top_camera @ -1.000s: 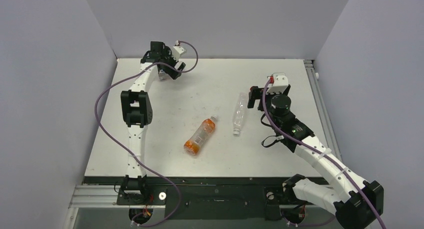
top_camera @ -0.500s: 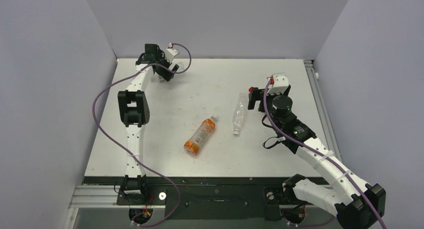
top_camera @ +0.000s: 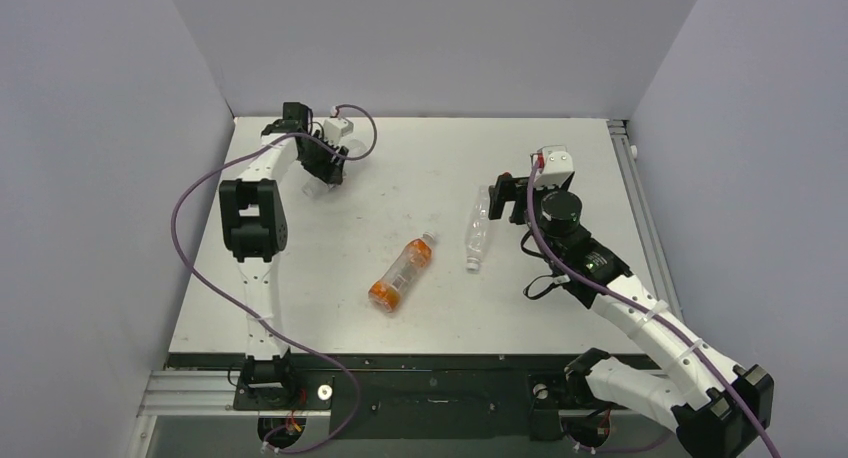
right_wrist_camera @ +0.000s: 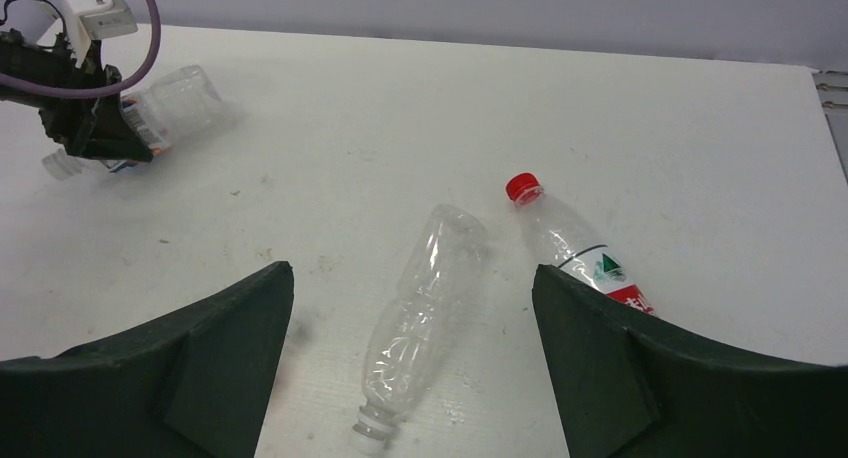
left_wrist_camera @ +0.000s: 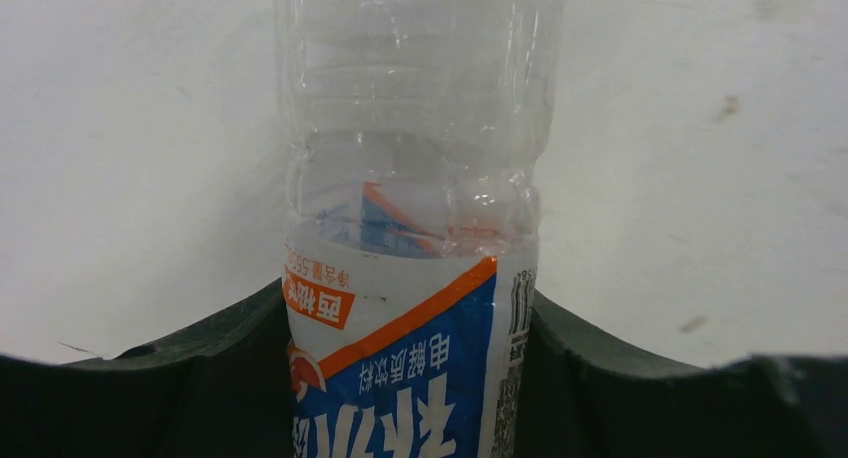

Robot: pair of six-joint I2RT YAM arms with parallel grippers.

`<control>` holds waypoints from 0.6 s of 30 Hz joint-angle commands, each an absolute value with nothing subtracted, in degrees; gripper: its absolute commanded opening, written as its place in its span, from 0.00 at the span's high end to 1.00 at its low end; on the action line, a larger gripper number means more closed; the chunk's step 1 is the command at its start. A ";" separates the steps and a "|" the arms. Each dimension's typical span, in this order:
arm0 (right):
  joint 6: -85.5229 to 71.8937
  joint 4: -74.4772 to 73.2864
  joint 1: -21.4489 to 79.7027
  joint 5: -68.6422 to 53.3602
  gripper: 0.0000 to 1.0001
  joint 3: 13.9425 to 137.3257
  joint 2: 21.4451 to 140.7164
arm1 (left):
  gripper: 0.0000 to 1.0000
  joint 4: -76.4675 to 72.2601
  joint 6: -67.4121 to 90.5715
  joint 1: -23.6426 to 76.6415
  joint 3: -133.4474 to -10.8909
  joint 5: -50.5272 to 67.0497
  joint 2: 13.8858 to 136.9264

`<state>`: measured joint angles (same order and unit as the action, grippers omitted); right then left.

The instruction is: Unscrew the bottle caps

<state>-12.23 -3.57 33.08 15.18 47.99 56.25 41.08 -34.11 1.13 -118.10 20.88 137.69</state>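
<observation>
My left gripper is shut on the body of a clear bottle with a blue and white label, at the table's back left. In the right wrist view that bottle's whitish cap pokes out beside the gripper. My right gripper hangs open above a crumpled clear bottle lying flat, its whitish cap pointing toward me. To its right lies a bottle with a red cap. An orange bottle with a whitish cap lies mid-table.
Grey walls close in the table on the left, back and right. A metal rail runs along the right edge. A purple cable loops off the left arm.
The left arm swung down and toward the near left, and its jaws closed on the labelled bottle. The right gripper shifted slightly left over the clear bottle.
</observation>
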 commanded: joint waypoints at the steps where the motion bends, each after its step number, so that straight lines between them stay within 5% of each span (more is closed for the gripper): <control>1: -15.14 -1.22 35.65 14.28 0.15 51.82 57.53 | 0.54 46.76 -20.66 0.66 -114.30 34.74 124.81; 7: -19.05 2.85 42.55 13.56 0.14 55.49 62.73 | 0.51 27.68 11.84 0.62 -99.23 54.10 106.78; 12: -21.16 4.53 51.87 13.10 0.13 62.37 69.17 | 0.53 -19.62 49.56 0.55 -76.04 50.75 89.28; 18: -27.80 10.19 55.48 5.40 0.13 65.88 74.59 | 0.55 -26.25 61.16 0.70 -70.21 44.66 83.62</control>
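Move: The left hand already grips the blue-labelled bottle low over the table; its cap lies about 5 cm back and 6 cm left of that hand, level with it. From the open right hand, that cap is roughly 18 cm ahead, 53 cm left and 23 cm down. About 24 cm below the right hand lie the clear bottle (9 cm ahead, 3 left), the orange bottle (3 back, 23 left) and the red-capped bottle (15 ahead, 10 right). Keeping its grip round the label, the left hand sweeps the blue-labelled bottle about 33 cm up off the table while drawing back some 14 cm and right some 10 cm, rolling nearly 70 degrees so its fingers swing from steeply down to level and pointing right. Meanwhile the empty right hand, fingers still wide open, travels about 18 cm left, high above the table towards the raised bottle's cap, easing back and up a little and turning some 25 degrees counter-clockwise. ##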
